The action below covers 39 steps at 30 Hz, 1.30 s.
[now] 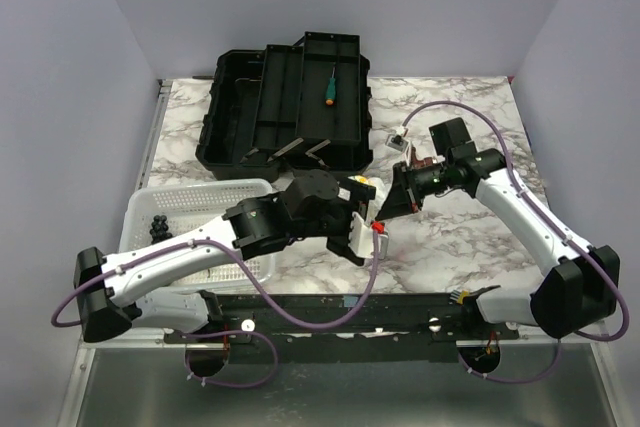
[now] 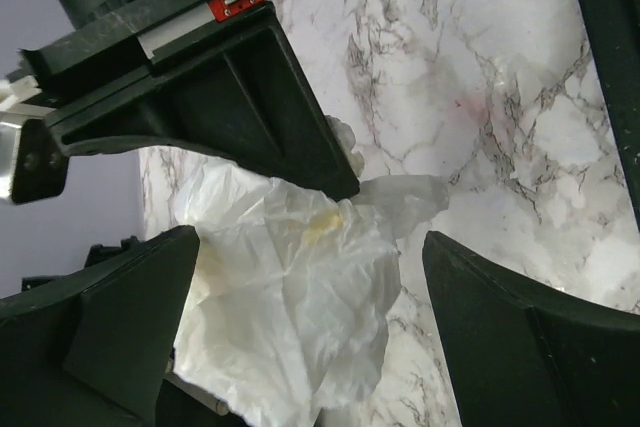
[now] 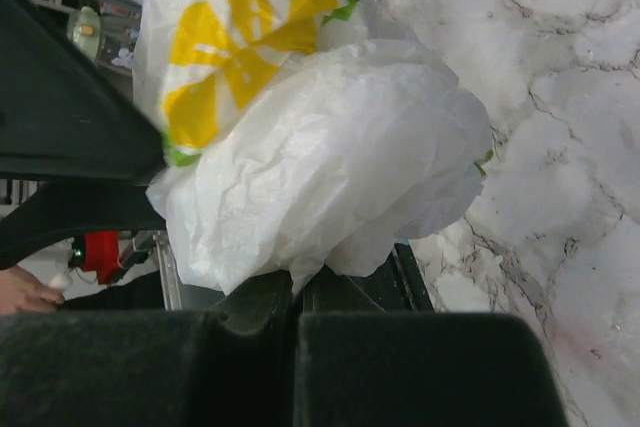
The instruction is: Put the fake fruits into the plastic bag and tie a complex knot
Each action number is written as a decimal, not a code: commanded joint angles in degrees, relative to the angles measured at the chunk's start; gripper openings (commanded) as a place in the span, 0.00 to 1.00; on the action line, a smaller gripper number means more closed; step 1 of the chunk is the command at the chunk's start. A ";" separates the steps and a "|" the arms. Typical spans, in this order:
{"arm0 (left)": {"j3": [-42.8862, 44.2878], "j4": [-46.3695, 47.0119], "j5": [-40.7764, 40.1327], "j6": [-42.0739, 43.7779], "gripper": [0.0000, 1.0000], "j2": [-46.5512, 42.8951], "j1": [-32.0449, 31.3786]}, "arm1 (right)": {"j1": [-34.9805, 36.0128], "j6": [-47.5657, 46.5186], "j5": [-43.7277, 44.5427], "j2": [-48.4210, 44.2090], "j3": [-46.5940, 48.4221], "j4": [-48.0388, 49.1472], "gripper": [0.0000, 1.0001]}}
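The plastic bag (image 3: pixel 320 157) is crinkly white film with a yellow and green print (image 3: pixel 225 47). My right gripper (image 3: pixel 298 297) is shut on a fold of its lower edge. In the left wrist view the bag (image 2: pixel 290 317) bulges between the wide-apart fingers (image 2: pixel 530 337) of my open left gripper (image 2: pixel 310 242), and the right gripper's black tip pinches it from above. From overhead both grippers meet at mid-table, left (image 1: pixel 362 242) and right (image 1: pixel 395 202), covering most of the bag. The fake fruits are hidden, except for a dark bunch of grapes in the white basket. I cannot make out a knot.
An open black toolbox (image 1: pixel 290 102) stands at the back with a green-handled screwdriver (image 1: pixel 329 87) in its tray. A white perforated basket (image 1: pixel 190 212) sits at the left under the left arm. My right gripper's small white and black wrist camera shows right of the toolbox.
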 commanded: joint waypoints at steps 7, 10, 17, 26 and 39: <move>-1.00 -2.16 -0.33 -12.09 0.00 -3.32 8.07 | 1.85 -13.41 2.44 1.59 3.99 -13.18 0.01; -1.67 -2.65 12.25 -23.15 0.00 -9.00 17.97 | 0.58 -14.69 11.02 1.18 4.22 -12.93 0.01; -6.56 1.42 28.73 -45.87 0.00 -15.40 37.49 | -5.45 -19.32 23.25 -1.95 4.24 -6.61 0.01; -9.47 12.10 40.40 -68.31 0.00 -13.84 39.20 | -4.79 -16.80 10.43 -8.61 4.36 -1.80 1.00; -5.91 11.06 48.95 -70.96 0.00 -8.34 33.98 | 11.74 -22.37 23.63 -18.33 -4.43 21.46 1.00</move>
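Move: The left hand's open fingers straddle the crumpled plastic bag, whose middle is about 3 cm to its right, 1 cm ahead and 2 cm below. From the right hand, which already pinches the bag, that middle lies 3 cm ahead and 4 cm left. The brown pipe fitting lies on the table some 12 cm ahead, 12 cm right and 10 cm below the right hand. The toolbox's middle is roughly 28 cm ahead and 17 cm left of the left hand. Closing first, the left fingers pinch the bag, then the hand pulls it left about 10 cm while rolling some 70 degrees about its fingers, finally easing back and slightly right, grip kept. The right hand keeps its pinch while going 3 to 4 cm forward, then opens wide and rises about 5 cm, rolling roughly 50 degrees the other way, with the bag between its spread fingers. ##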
